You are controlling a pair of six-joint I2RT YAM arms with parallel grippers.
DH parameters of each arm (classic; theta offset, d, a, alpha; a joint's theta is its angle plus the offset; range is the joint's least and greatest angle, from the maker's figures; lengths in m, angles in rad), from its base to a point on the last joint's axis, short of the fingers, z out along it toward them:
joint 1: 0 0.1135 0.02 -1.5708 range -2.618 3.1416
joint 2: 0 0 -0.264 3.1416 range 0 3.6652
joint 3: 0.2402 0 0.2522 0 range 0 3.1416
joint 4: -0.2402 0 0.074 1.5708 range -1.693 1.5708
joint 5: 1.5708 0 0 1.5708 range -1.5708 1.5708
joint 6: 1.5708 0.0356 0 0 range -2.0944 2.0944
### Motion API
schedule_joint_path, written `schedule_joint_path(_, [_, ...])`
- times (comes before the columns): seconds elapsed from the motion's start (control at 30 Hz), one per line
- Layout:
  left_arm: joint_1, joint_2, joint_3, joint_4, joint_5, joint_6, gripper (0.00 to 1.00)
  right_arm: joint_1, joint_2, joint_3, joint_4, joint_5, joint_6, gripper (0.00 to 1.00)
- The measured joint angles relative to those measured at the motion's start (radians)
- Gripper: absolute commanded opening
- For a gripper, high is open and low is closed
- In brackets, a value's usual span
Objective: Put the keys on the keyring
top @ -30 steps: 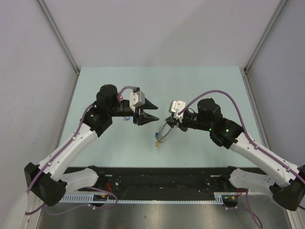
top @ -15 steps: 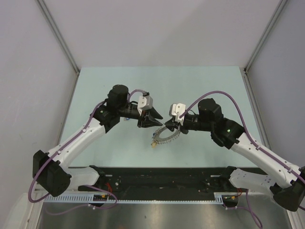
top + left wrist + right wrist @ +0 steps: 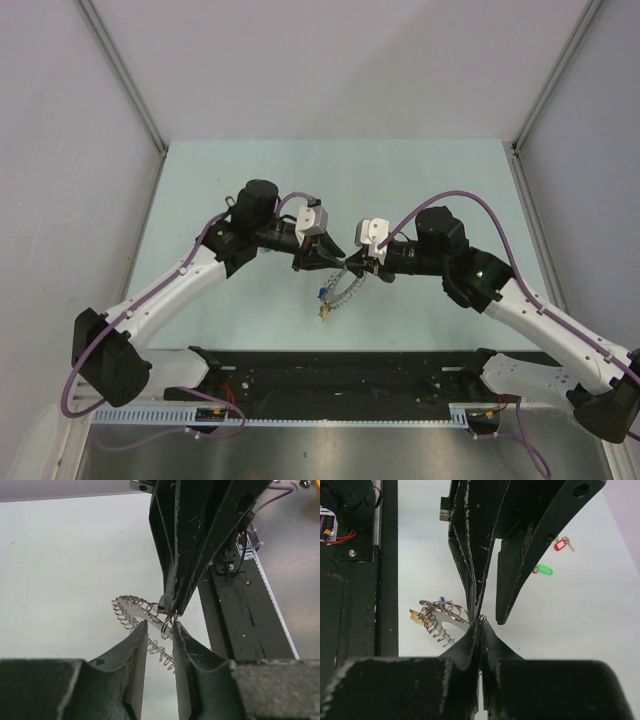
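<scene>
The keyring (image 3: 340,288) is a floppy silver coil hanging from my right gripper (image 3: 353,264), which is shut on its upper end. In the right wrist view the coil (image 3: 436,616) droops left of the pinched fingertips (image 3: 474,630), with a yellow tag (image 3: 415,616) and a blue tag (image 3: 441,599) of keys on it. My left gripper (image 3: 336,262) meets the right one tip to tip. Its jaws stand a narrow gap apart around a small wire loop (image 3: 167,628) of the keyring, just below the right gripper's tips (image 3: 172,609). The left fingers (image 3: 138,635) do not visibly clamp the loop.
A few loose keys lie on the pale green table behind the left gripper, with red, green and blue tags. The black base rail (image 3: 330,372) runs along the near edge, and grey walls enclose the table.
My left arm has swung right until its tips reach the right gripper, and its jaws have narrowed. The right arm stays put; the hanging keyring has swayed.
</scene>
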Motion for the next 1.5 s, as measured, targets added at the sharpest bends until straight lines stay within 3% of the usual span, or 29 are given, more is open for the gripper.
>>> schedule_joint_path(0.23, [-0.013,0.006,0.009,-0.015,0.001,0.016,0.15,0.000,-0.005,0.000,0.000,0.002,0.000,0.00])
schedule_joint_path(0.37, [-0.016,0.006,0.010,-0.022,0.000,0.022,0.21,0.000,-0.009,0.000,-0.001,0.008,0.000,0.00])
schedule_joint_path(0.63, [-0.016,0.006,0.012,-0.024,0.000,0.029,0.20,0.000,-0.026,0.002,-0.001,0.009,0.000,0.00])
schedule_joint_path(0.73, [-0.016,0.006,0.012,-0.024,0.000,0.029,0.14,0.000,-0.031,0.002,-0.001,0.009,0.001,0.00])
schedule_joint_path(0.8, [-0.016,0.006,0.012,-0.023,0.000,0.028,0.01,0.000,-0.031,0.002,-0.001,0.009,0.001,0.00])
schedule_joint_path(0.97, [-0.016,0.006,0.012,-0.018,0.001,0.024,0.00,0.000,-0.032,0.002,-0.004,0.012,0.001,0.00])
schedule_joint_path(1.5, [-0.016,0.006,-0.021,0.220,-0.076,-0.317,0.00,0.017,-0.101,0.015,-0.076,0.172,0.019,0.00])
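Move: The left hand's open fingers stand almost tip to tip with the shut right fingers; the keyring wire loop they will shut on sits about 1 cm to the left hand's right and 1 cm back, level with it. From the right hand the same loop lies about 1 cm to the left, straight and level. The keyring plate hangs roughly 3 cm below the left hand and 2 cm back, neither left nor right of it, with the yellow tag about 6 cm back, 4 cm left and 7 cm down from that hand. The left hand eases barely half a centimetre back onto the wire loop at the right fingertips, waits there part-open, then shuts and pinches the wire beside the key that the right fingers keep holding. The right hand lifts about 1 cm meanwhile, and once the left has its grip both rise, the right drawing away some 3 cm to its right and turning about 10 degrees clockwise, while the left rises 2 cm, follows about 1 cm rightward and forward, and tips its wrist roughly 10 degrees. ##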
